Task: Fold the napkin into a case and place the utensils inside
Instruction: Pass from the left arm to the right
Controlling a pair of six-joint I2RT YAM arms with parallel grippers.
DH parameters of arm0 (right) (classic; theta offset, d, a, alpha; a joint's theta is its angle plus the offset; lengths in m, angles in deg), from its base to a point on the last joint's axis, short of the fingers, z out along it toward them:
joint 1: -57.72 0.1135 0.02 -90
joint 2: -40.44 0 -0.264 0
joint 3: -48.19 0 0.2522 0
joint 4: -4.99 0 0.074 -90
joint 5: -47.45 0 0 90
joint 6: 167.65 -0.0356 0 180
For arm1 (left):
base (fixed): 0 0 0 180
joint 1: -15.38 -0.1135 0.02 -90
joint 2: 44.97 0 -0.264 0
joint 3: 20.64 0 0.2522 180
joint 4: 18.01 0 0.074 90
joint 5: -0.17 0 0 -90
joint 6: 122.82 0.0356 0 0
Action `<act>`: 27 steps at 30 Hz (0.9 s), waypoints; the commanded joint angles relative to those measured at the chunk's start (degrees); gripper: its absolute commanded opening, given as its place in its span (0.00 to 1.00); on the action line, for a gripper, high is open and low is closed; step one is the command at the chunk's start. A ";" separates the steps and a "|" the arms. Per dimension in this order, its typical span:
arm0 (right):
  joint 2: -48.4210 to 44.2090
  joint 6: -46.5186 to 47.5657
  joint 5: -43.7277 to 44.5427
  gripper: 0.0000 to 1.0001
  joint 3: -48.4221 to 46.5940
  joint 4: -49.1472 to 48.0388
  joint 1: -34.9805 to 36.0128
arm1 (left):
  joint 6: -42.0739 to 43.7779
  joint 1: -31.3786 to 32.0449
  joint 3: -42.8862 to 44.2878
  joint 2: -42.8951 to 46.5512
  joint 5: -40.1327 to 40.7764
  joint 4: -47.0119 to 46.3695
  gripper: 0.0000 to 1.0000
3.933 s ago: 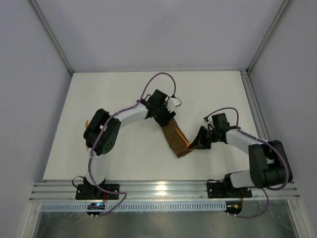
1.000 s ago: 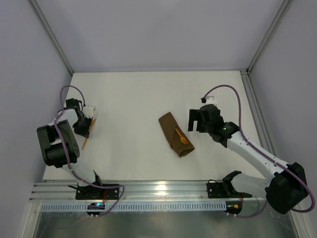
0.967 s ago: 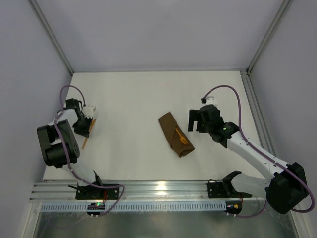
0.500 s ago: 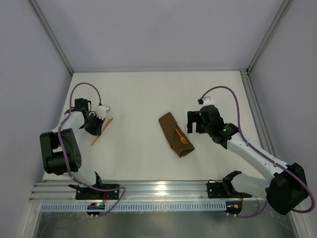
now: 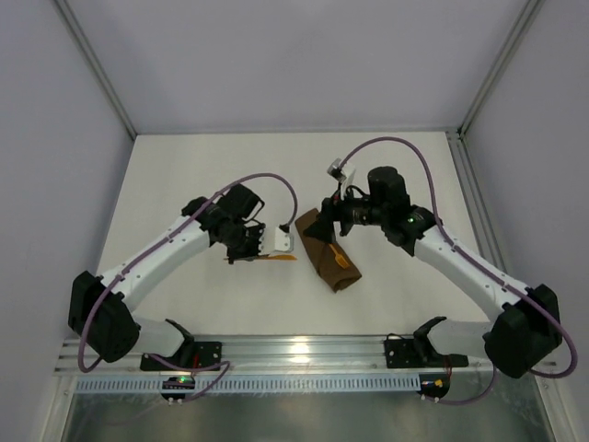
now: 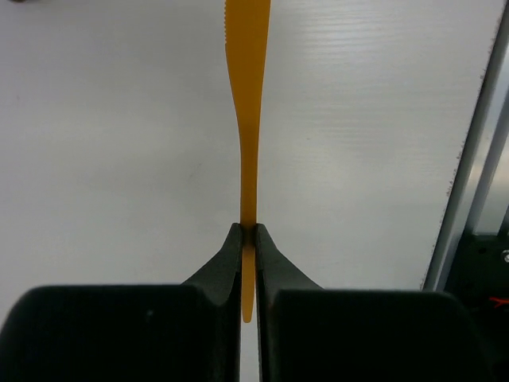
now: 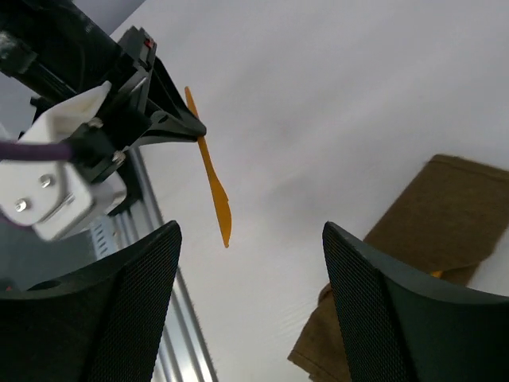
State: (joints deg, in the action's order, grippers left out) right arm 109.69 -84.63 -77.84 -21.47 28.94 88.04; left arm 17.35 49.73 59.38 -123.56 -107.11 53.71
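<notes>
The napkin lies folded as a narrow dark brown case (image 5: 333, 272) at mid-table, slanting from upper left to lower right. One orange utensil (image 5: 340, 258) sticks out of its fold. My left gripper (image 5: 256, 254) is shut on the handle of a second orange utensil, a knife (image 6: 248, 119), whose blade points at the case's left side, held level well above the table. My right gripper (image 5: 324, 226) hovers open over the case's far end, nothing between its fingers (image 7: 119, 318). The right wrist view shows the knife (image 7: 211, 187) and the case (image 7: 429, 239).
A metal rail (image 5: 294, 354) runs along the near table edge, also seen at the side of the left wrist view. White walls and frame posts (image 5: 97, 74) enclose the table. Purple cables loop above both wrists.
My left arm has swung from the far left to mid-table, carrying the knife towards the case. My right gripper has moved left and turned over the case's far end.
</notes>
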 commanded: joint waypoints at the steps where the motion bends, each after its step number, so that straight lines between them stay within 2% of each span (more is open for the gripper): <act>1: 5.80 -0.24 -14.55 0.75 -1.57 3.67 2.71 | 3.00 5.89 2.12 1.07 4.26 8.57 0.00; 6: 10.46 4.08 -15.77 0.75 -2.99 8.52 7.63 | 3.79 12.05 5.37 0.72 4.97 11.57 0.00; 10: 12.39 4.44 -18.76 0.72 -1.33 9.14 9.83 | 3.62 12.94 6.25 0.98 5.15 11.83 0.00; 13: 13.80 2.51 -17.80 0.70 -0.26 6.51 11.59 | 3.70 13.46 6.51 1.15 4.18 11.74 0.00; 18: 17.22 0.13 -17.27 0.46 -1.05 4.75 12.39 | 3.70 14.61 6.78 1.15 3.48 11.39 0.00; 23: 17.85 0.74 -15.52 0.46 -1.67 5.89 13.00 | 4.06 14.61 6.60 1.51 3.39 11.39 0.00; 24: 17.93 0.66 -15.51 0.42 -1.67 5.89 13.00 | 3.97 14.61 6.52 1.42 3.48 11.31 0.00; 25: 17.93 0.39 -15.60 0.32 -1.67 5.54 12.92 | 4.06 14.61 6.43 1.33 3.57 11.22 0.00; 27: 17.93 -0.05 -15.60 0.18 -1.76 5.27 13.00 | 3.88 14.61 6.34 1.07 3.74 11.04 0.00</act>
State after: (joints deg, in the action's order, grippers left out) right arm 128.07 -84.11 -93.73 -21.63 35.92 100.65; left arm 20.33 64.07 64.26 -123.56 -102.83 63.76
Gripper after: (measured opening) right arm 0.235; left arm 0.022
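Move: The left hand already holds the knife by its handle, blade out to the right; the right gripper lies about 21 cm to its right, 3 cm ahead and 11 cm higher. From the right hand, the knife's middle is roughly 14 cm left, 3 cm back and 11 cm lower. The folded napkin lies 5 cm right and 3 cm ahead of the right hand, the orange utensil on it 8 cm right and 1 cm ahead, both some 23 cm below. The right hand comes back and down about 10 cm each and some 6 cm left towards the knife's blade, turning about 25 degrees counter-clockwise and tipping, then closes its partly open fingers to pinch the blade near the tip. Meanwhile the left hand keeps its shut grip on the handle, draws back about 5 cm with a slight drift right, swings the blade some 15 degrees clockwise, then holds nearly still for the right hand. ##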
